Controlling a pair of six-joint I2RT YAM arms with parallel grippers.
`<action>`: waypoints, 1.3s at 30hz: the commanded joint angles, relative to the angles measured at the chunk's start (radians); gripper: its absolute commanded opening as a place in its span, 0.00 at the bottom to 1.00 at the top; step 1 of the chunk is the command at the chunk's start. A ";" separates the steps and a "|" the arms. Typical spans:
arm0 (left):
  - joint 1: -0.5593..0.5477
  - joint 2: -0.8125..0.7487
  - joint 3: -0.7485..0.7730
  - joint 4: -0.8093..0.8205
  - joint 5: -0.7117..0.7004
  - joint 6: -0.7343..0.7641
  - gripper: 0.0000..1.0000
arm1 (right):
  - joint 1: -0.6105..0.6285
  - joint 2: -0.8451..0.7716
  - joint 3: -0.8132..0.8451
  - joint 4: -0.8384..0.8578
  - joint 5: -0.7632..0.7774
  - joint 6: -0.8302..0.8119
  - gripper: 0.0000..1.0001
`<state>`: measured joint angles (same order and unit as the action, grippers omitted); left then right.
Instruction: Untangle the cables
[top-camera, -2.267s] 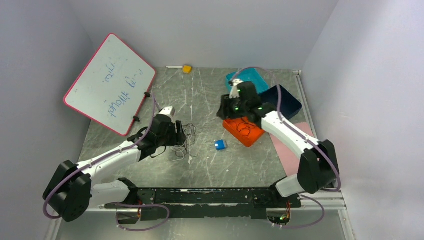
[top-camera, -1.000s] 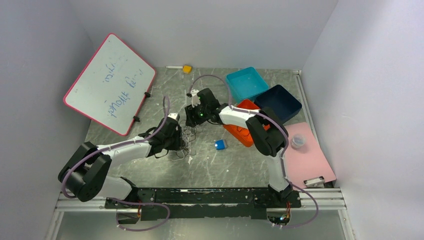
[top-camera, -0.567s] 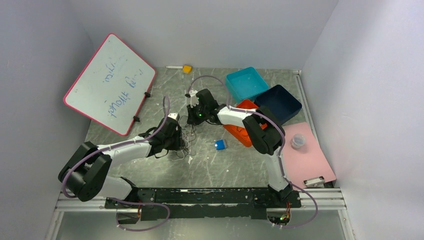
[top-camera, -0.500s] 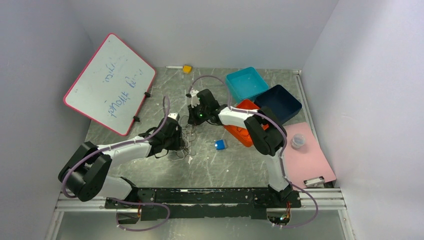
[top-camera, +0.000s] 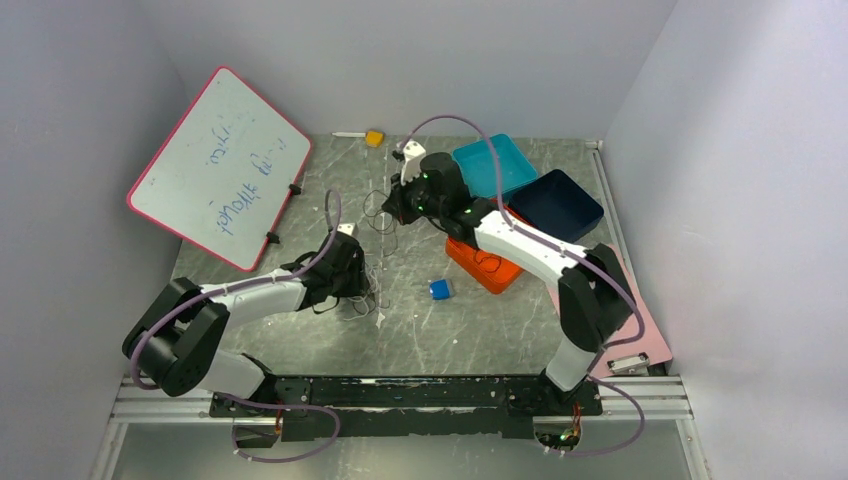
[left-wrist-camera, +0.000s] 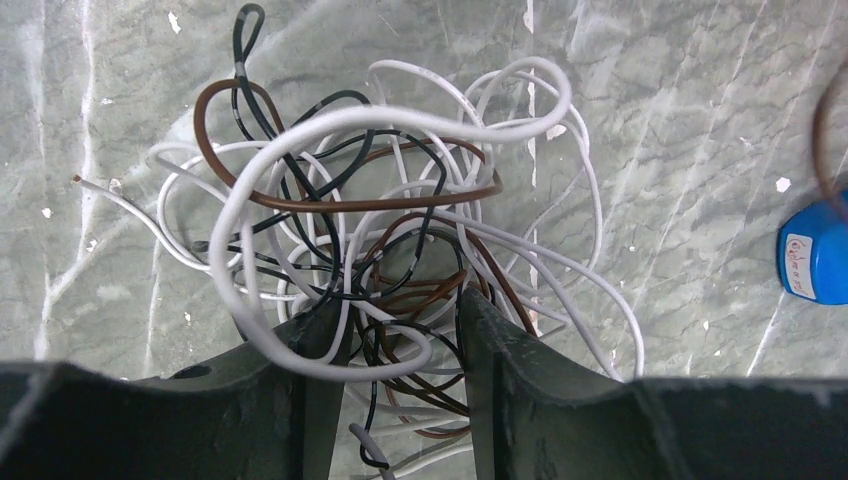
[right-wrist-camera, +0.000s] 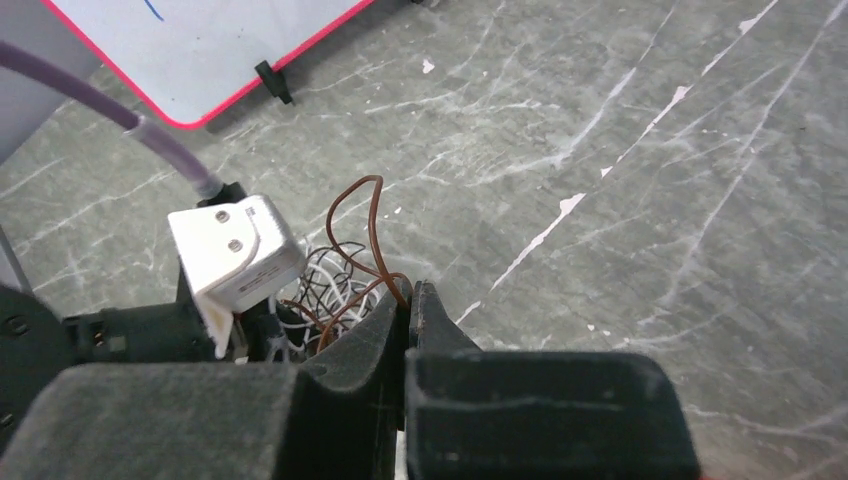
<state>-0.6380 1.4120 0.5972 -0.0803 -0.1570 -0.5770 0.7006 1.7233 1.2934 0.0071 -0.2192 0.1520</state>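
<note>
The cables (left-wrist-camera: 380, 210) lie in a hand-sized tangle of white, black and brown wires on the grey table, left of centre (top-camera: 368, 285). My left gripper (left-wrist-camera: 400, 300) sits low on the tangle's near side (top-camera: 352, 272). It is open, with several strands running loosely between its fingers. My right gripper (right-wrist-camera: 410, 290) is shut on a brown cable (right-wrist-camera: 375, 215) pinched at its tips. It hangs above and behind the tangle (top-camera: 392, 212), and the brown cable (top-camera: 373, 207) loops down from it to the pile. In the right wrist view the tangle (right-wrist-camera: 325, 275) shows beside the left arm's white camera (right-wrist-camera: 235, 255).
A pink-rimmed whiteboard (top-camera: 220, 165) leans at the back left. An orange bin (top-camera: 485, 262) holding loose wires, a teal bin (top-camera: 493, 165) and a dark blue bin (top-camera: 560, 203) stand right of centre. A small blue object (top-camera: 440, 289) lies near the tangle. A yellow object (top-camera: 374, 138) lies at the back.
My right gripper closed on the brown cable at the tangle, then rose and drew back to the right, pulling a loop out. My left gripper stayed on the tangle.
</note>
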 joint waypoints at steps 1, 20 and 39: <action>-0.003 0.019 0.000 -0.010 -0.029 -0.020 0.49 | 0.000 -0.087 -0.031 -0.063 0.048 0.001 0.00; -0.003 -0.320 0.066 -0.101 0.024 0.076 0.76 | 0.001 -0.320 -0.165 -0.117 0.386 0.177 0.00; -0.004 -0.420 0.205 0.000 0.408 0.348 0.80 | 0.001 -0.204 0.006 -0.198 0.079 0.195 0.00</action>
<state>-0.6376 0.9539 0.7532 -0.1432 0.1120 -0.3058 0.7006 1.5135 1.2488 -0.1642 -0.0433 0.3363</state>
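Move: The brown cable loops hanging from the right fingers are about 11 cm ahead of the left hand, 5 cm to its right and 12 cm up. The cable tangle lies right at the left fingertips, 1 cm to the right and below; the blue cube is some 17 cm to the right, level with the hand. From the right hand the tangle is roughly 10 cm back, 6 cm left and 18 cm down, the orange tray 22 cm right and 17 cm down. Straight up out of the cable tangle, the left hand rises about 20 cm, opening wide from half open, tipping its fingers up and turning clockwise, then drifts right towards the hanging brown cable. The right hand, still pinching that cable, swings right some 8 cm while rising and turning clockwise, then sinks a little and comes about 4 cm back left. ##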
